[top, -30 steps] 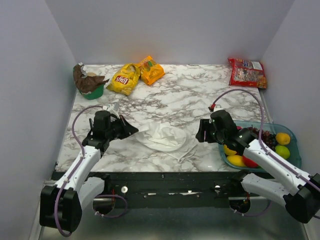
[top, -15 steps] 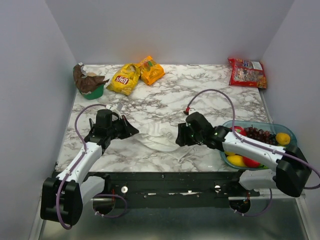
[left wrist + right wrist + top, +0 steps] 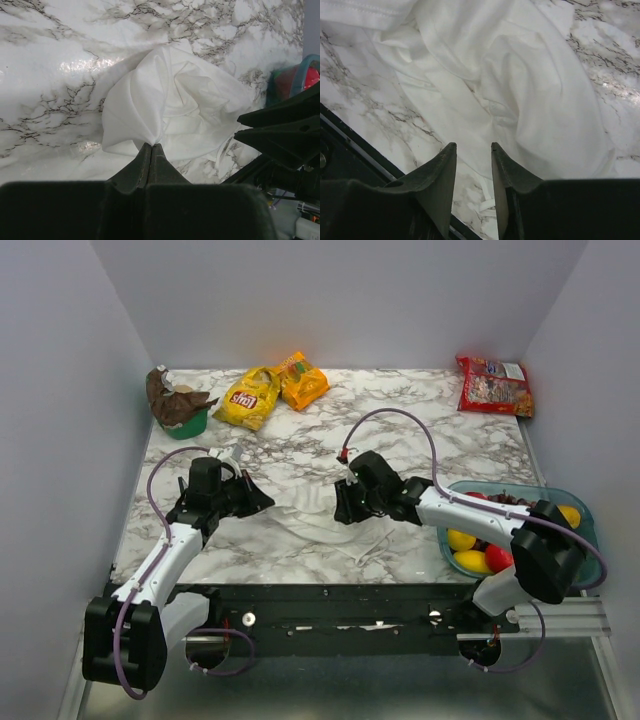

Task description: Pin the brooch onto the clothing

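Observation:
The clothing [image 3: 312,522] is a crumpled white garment lying on the marble table near its front edge. My left gripper [image 3: 266,502] is shut on the garment's left edge; in the left wrist view its tips [image 3: 152,145] pinch a gathered fold of the clothing [image 3: 170,105]. My right gripper [image 3: 341,508] hovers over the garment's right part. In the right wrist view it [image 3: 473,146] stands open above the clothing [image 3: 520,85], with nothing between the fingers. The brooch is out of view in every frame.
A teal tray [image 3: 592,540] of lemons, grapes and other fruit stands at the right. Along the back lie a yellow chip bag [image 3: 248,398], an orange bag [image 3: 303,381] and a red bag [image 3: 493,384]. A green bowl [image 3: 182,422] sits back left.
My right arm has swung left, from beside the fruit tray to over the clothing, and its jaws have narrowed. The left gripper has kept its pinch on the garment.

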Controlling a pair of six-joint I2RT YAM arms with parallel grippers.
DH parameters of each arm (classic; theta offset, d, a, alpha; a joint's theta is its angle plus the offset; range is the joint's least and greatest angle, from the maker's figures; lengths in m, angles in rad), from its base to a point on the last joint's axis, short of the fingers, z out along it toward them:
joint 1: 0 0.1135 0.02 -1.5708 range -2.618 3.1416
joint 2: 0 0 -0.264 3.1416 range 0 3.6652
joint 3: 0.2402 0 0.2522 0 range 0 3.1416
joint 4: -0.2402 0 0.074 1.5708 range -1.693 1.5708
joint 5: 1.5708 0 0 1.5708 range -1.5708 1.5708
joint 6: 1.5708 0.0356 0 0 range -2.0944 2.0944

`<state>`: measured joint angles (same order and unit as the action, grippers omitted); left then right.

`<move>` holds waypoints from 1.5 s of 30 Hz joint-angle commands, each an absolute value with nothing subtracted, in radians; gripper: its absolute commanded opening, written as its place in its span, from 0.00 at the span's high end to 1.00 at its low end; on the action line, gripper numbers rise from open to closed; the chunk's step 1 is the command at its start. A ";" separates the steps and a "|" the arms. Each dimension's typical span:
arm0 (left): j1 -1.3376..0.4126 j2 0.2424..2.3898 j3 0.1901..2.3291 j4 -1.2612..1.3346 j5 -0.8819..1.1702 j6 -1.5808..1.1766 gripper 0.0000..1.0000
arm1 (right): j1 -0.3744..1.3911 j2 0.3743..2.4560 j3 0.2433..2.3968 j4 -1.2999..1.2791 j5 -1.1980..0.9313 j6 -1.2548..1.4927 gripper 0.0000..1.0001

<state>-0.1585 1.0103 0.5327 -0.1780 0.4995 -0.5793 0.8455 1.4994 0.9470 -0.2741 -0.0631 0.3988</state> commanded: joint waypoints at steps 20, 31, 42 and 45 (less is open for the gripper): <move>-0.126 1.014 0.568 -0.227 0.526 -0.528 1.00 | 0.830 1.669 1.061 -0.345 -0.005 0.371 0.59; -0.121 1.012 0.569 -0.232 0.529 -0.525 1.00 | 0.819 1.672 1.031 -0.354 0.026 0.377 0.59; -0.118 1.003 0.569 -0.241 0.531 -0.522 1.00 | 0.798 1.692 1.038 -0.356 0.049 0.379 0.57; -0.118 1.003 0.569 -0.241 0.532 -0.520 1.00 | 0.796 1.704 1.046 -0.356 0.048 0.379 0.57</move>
<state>-0.1253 1.0157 0.5442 -0.2264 0.5076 -0.5392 0.8028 1.6749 1.0386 -0.3397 0.0162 0.3817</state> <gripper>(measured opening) 0.010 0.428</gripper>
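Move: My half-open right fingers are heading for the raised fold in the middle of the clothing, about 3 cm ahead, 1 or 2 cm to their right and some 6 cm below. From that hand, the clothing's left end, pinched in my left fingers, is about 16 cm left, 3 cm farther out and 3 cm higher; the loose strap lies roughly 6 cm right, 3 cm back and 8 cm down. From my left hand the fold is about 17 cm right, level ahead, 7 cm below. I drop my right hand about 3 cm towards the clothing, then ease it about 3 cm forward and slightly right, sinking another centimetre, until the fingertips stand either side of the raised fold. On the way I tip the fingers some 10 degrees steeper and keep them half open. My left hand keeps its pinch on the clothing's end, almost still. ##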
